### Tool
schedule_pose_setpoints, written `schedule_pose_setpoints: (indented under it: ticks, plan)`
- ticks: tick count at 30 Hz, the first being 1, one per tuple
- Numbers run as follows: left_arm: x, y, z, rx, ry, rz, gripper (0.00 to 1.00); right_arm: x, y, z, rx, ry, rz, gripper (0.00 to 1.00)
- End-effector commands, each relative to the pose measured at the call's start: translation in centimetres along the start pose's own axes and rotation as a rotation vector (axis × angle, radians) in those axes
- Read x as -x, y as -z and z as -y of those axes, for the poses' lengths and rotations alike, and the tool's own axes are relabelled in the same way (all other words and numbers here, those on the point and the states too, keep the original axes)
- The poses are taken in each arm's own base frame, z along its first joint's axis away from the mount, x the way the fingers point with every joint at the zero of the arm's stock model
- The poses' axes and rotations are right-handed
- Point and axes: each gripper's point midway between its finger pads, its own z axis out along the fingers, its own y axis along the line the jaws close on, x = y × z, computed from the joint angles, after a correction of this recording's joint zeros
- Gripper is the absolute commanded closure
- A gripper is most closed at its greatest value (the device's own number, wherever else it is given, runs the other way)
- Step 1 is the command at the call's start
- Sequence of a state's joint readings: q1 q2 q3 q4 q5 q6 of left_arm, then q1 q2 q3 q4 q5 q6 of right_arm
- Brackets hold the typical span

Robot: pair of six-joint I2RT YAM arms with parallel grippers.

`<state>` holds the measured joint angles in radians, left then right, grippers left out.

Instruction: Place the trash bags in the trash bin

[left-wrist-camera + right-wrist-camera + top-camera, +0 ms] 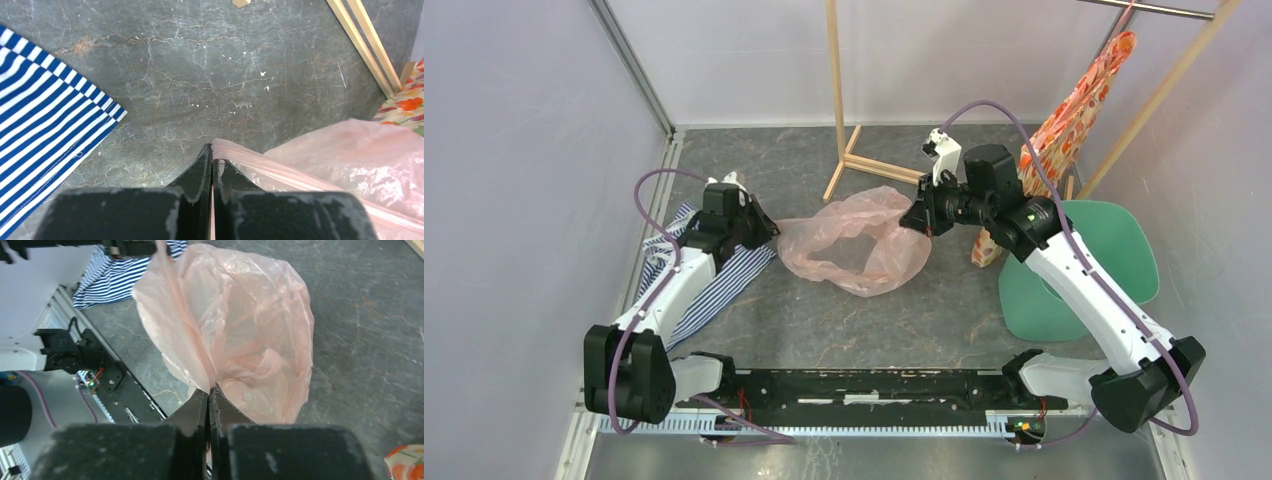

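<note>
The pale-pink translucent trash bag (854, 242) hangs stretched between my two grippers over the middle of the table. My left gripper (772, 232) is shut on the bag's left edge; in the left wrist view its jaws (212, 149) pinch a folded strip of the trash bag (350, 160). My right gripper (916, 218) is shut on the bag's right edge; in the right wrist view the trash bag (235, 325) spreads out from the closed tips (209, 391). The mint-green trash bin (1114, 265) sits at the right, behind and partly under the right arm.
A blue-white striped cloth (714, 280) lies under the left arm. A wooden rack (849, 120) stands at the back. An orange floral bag (1074, 110) hangs from a metal rod at the back right, just beyond the bin.
</note>
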<state>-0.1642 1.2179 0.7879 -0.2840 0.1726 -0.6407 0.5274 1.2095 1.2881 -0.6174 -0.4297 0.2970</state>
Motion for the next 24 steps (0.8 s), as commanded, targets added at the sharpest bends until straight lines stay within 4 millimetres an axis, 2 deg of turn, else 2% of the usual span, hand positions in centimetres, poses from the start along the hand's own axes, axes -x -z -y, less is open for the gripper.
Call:
schedule_pose_setpoints:
  ticks: [1,3,7,10,13,18,21,24]
  plan:
    - [1.6,1.8,0.7,-0.02,-0.108,-0.002,0.98,-0.8,1.1,3.9,-0.204,0.049,-0.018,0.88]
    - [1.2,2.2,1.1,-0.035,-0.11,-0.026,0.98,-0.9,1.3,4.8,-0.255,0.076,-0.021,0.65]
    - [-0.3,2.8,1.2,-0.06,-0.098,-0.077,0.98,0.8,1.7,2.5,-0.271,0.146,0.049,0.43]
    - [-1.3,3.2,1.4,-0.086,-0.082,-0.098,0.98,0.7,0.9,0.4,-0.294,0.197,0.053,0.35]
    - [-2.0,3.7,1.7,-0.109,-0.069,-0.116,0.98,-0.3,-0.3,-1.9,-0.274,0.221,0.069,0.34]
    - [-2.5,4.8,2.8,-0.162,-0.046,-0.127,0.98,-2.8,-4.4,-6.9,-0.124,0.215,0.121,0.32]
    - [-2.9,5.4,3.6,-0.197,-0.041,-0.135,0.98,-3.2,-6.8,-8.9,-0.053,0.232,0.154,0.22]
    - [-3.4,5.9,4.1,-0.211,-0.041,-0.153,0.98,-3.2,-9.2,-10.4,0.015,0.228,0.147,0.19]
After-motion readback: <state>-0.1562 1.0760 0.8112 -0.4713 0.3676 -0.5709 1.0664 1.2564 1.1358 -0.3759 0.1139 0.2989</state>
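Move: My right hand still pinches the right-hand side of the trash bag's rim, high up. The bag's middle hangs about 10 cm to its left, some 3 cm farther out and 18 cm below. The green bin stands roughly 28 cm to its right and 7 cm back. My left hand pinches the opposite end, with the bag's middle about 14 cm to its right, 3 cm back and 5 cm lower; the striped cloth lies some 15 cm left of that hand and 7 cm back. I open my right fingers wide and let go of the rim, easing a couple of centimetres right, then reverse and sweep about 12 cm left while coming back and sinking, over the bag's near part towards my left hand. Meanwhile my left hand keeps its pinch, drawing back about 5 cm and rising 3 cm, turning some 10 degrees clockwise. ##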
